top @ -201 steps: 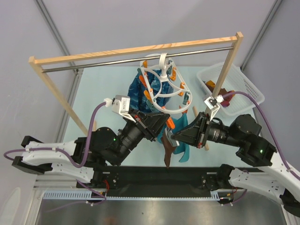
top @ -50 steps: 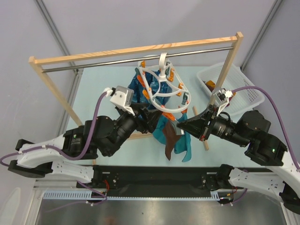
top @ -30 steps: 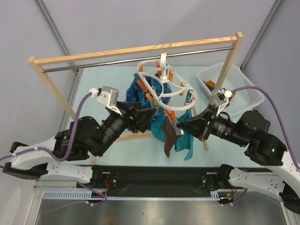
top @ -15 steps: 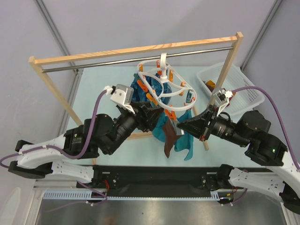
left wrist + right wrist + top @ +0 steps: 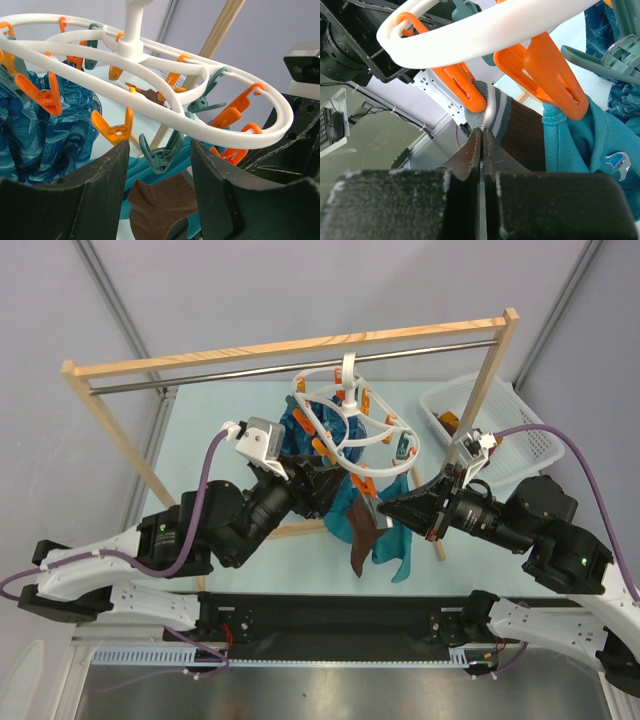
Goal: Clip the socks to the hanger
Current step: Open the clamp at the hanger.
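The white hanger [image 5: 385,437] hangs from the rack's bar, ringed with orange and grey-teal clips. A dark brown sock [image 5: 360,540] dangles below its near edge. My right gripper [image 5: 383,508] is shut on the sock's grey-striped cuff [image 5: 492,112], which it holds up against an orange clip [image 5: 465,85] under the hanger ring [image 5: 485,30]. My left gripper [image 5: 322,482] stands open just left of it. In the left wrist view its fingers [image 5: 80,200] flank a grey-teal clip [image 5: 161,159] and the brown sock [image 5: 165,205] below the ring [image 5: 225,127], touching neither.
The wooden-framed rack with its metal bar [image 5: 200,380] spans the back. A blue patterned cloth [image 5: 290,435] and a teal garment [image 5: 395,545] hang from other clips. A white basket [image 5: 540,430] holding more socks stands at the right, behind the rack's right post.
My left arm has swung back in from the left toward the hanger's near clips, and its jaws have widened. The right gripper and sock have shifted a little to the back and right.
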You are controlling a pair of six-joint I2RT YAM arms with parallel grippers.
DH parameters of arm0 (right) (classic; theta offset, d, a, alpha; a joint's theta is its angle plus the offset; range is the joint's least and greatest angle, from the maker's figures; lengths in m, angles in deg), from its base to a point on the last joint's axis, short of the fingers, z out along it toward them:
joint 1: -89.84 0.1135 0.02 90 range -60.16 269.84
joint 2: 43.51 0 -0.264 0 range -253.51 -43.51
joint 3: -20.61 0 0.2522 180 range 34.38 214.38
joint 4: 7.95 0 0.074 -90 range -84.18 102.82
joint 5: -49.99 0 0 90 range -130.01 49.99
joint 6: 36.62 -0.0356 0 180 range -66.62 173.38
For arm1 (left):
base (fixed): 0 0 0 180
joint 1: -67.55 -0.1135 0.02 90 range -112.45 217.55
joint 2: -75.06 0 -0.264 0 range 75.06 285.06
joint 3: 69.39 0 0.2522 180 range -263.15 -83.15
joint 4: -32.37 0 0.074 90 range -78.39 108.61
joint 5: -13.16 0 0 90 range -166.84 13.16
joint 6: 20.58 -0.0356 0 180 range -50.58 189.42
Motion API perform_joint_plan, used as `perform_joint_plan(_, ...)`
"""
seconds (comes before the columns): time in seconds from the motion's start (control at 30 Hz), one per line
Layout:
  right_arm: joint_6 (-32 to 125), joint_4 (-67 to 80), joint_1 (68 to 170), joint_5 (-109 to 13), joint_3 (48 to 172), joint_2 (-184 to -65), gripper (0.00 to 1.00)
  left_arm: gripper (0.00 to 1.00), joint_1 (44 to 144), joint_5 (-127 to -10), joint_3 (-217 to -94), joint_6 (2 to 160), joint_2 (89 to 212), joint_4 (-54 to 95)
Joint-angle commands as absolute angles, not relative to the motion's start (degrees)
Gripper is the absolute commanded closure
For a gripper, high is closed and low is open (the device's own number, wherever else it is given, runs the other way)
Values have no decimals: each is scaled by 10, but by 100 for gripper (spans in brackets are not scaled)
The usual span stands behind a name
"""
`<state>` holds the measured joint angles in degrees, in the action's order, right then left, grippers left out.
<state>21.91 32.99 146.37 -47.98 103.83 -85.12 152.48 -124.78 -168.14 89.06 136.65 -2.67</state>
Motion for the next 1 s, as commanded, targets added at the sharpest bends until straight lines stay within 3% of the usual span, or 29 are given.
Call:
perform_joint_plan(0.0,222,322,1466,-479,1054,-848,99,43,1519,-1248,-1706,897,1370,-21)
perform_joint_plan(0.67,222,324,1465,-483,1055,-850,99,50,1509,-1251,-1736,899,1398,-35)
perform_joint_plan(0.97,222,329,1466,-478,1058,-853,98,88,1508,-1266,-1730,909,1399,-35)
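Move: The green clamp on the hanger's near rim lies just beyond the open left fingers, about 1 cm ahead and 1 cm right, level with them. An orange clip sits roughly 4 cm ahead and 3 cm left of that hand, while the paired orange clips are some 5 cm right and 1 cm back. The sock's striped cuff is about 7 cm right, 2 cm back and 4 cm below. From the right hand, the clamp is some 4 cm ahead, 7 cm left and 4 cm up. The left hand eases about 1 cm to its right and half a centimetre forward, barely turning, to bring its fingertips around the green clamp, then shuts them from a bit over half open to nearly closed, mostly at the very end, pinching the clamp's two handles together. The right hand stays put with its fingers shut, still holding the brown sock by its striped cuff just below the rim beside the clamp. ##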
